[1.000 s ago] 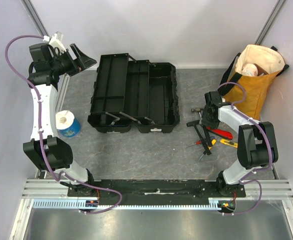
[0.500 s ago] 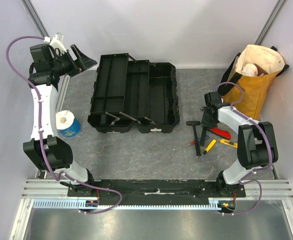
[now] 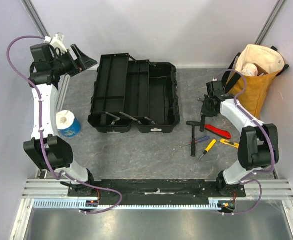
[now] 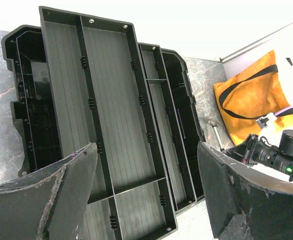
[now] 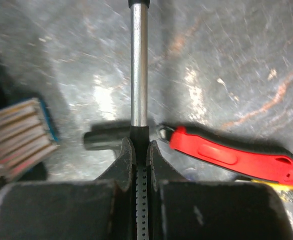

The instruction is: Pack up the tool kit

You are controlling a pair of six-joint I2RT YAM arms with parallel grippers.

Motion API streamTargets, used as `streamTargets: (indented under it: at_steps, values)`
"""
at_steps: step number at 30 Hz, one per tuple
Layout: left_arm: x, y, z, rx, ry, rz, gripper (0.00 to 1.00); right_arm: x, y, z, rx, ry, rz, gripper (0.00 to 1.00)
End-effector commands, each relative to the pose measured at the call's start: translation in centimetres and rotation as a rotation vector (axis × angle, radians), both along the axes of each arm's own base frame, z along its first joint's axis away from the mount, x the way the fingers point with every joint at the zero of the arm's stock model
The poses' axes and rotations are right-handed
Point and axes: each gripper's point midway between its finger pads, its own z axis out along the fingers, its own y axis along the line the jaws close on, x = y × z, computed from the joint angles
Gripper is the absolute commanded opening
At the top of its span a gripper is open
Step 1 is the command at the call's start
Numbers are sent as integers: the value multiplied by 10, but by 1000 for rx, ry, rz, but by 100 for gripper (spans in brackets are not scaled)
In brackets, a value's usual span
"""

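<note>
The black toolbox (image 3: 133, 95) lies open at mid-table, its trays (image 4: 111, 115) folded out with nothing in them. A hammer (image 3: 193, 131), a red-handled utility knife, two screwdrivers (image 3: 201, 145) and a yellow knife (image 3: 229, 143) lie on the table to its right. My right gripper (image 3: 205, 106) (image 5: 139, 145) hangs over the far end of that pile. It is shut on the black handle of a silver-shafted tool (image 5: 138, 75), with the red utility knife clear below. My left gripper (image 3: 83, 59) (image 4: 146, 190) is open, raised at the far left and facing the toolbox.
A mustard tote bag (image 3: 256, 80) stands at the far right, close behind my right arm. A blue-and-white roll (image 3: 67, 124) sits left of the toolbox beside my left arm. White walls and metal posts close in the table.
My right gripper has shut on the silver-shafted tool and drawn back from the pile toward the far side. The hammer and screwdrivers shifted a little. The left arm has held still.
</note>
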Motion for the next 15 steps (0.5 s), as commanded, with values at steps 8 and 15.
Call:
streamTargets:
  at_steps: [8, 15]
  values:
    - [-4, -4, 31, -1, -75, -32, 86, 71, 111, 139, 405, -406, 250, 0]
    - [-11, -10, 35, -30, -69, -53, 85, 85, 203, 141, 479, -427, 391, 0]
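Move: The right hand already holds the hammer clear of the table. The toolbox's empty right bay, where it is being taken, has its middle some 21 cm to this hand's left and about 5 cm ahead, slightly lower. The black mallet lies about 15 cm back and 6 cm left, the red knife roughly 12 cm back and 5 cm right, both about 6 cm down. From the idle left hand the bay is about 29 cm right, 5 cm back and 31 cm down. Leftward, up and somewhat forward in one quickening sweep, the right hand carries the hammer from over the bare table towards the toolbox's right bay, about 15 cm left and 11 cm up. The closed fingers keep their pinch on the handle while the wrist swings some 30 degrees, bringing the fingers round to the left and out of their steep downward slant. ##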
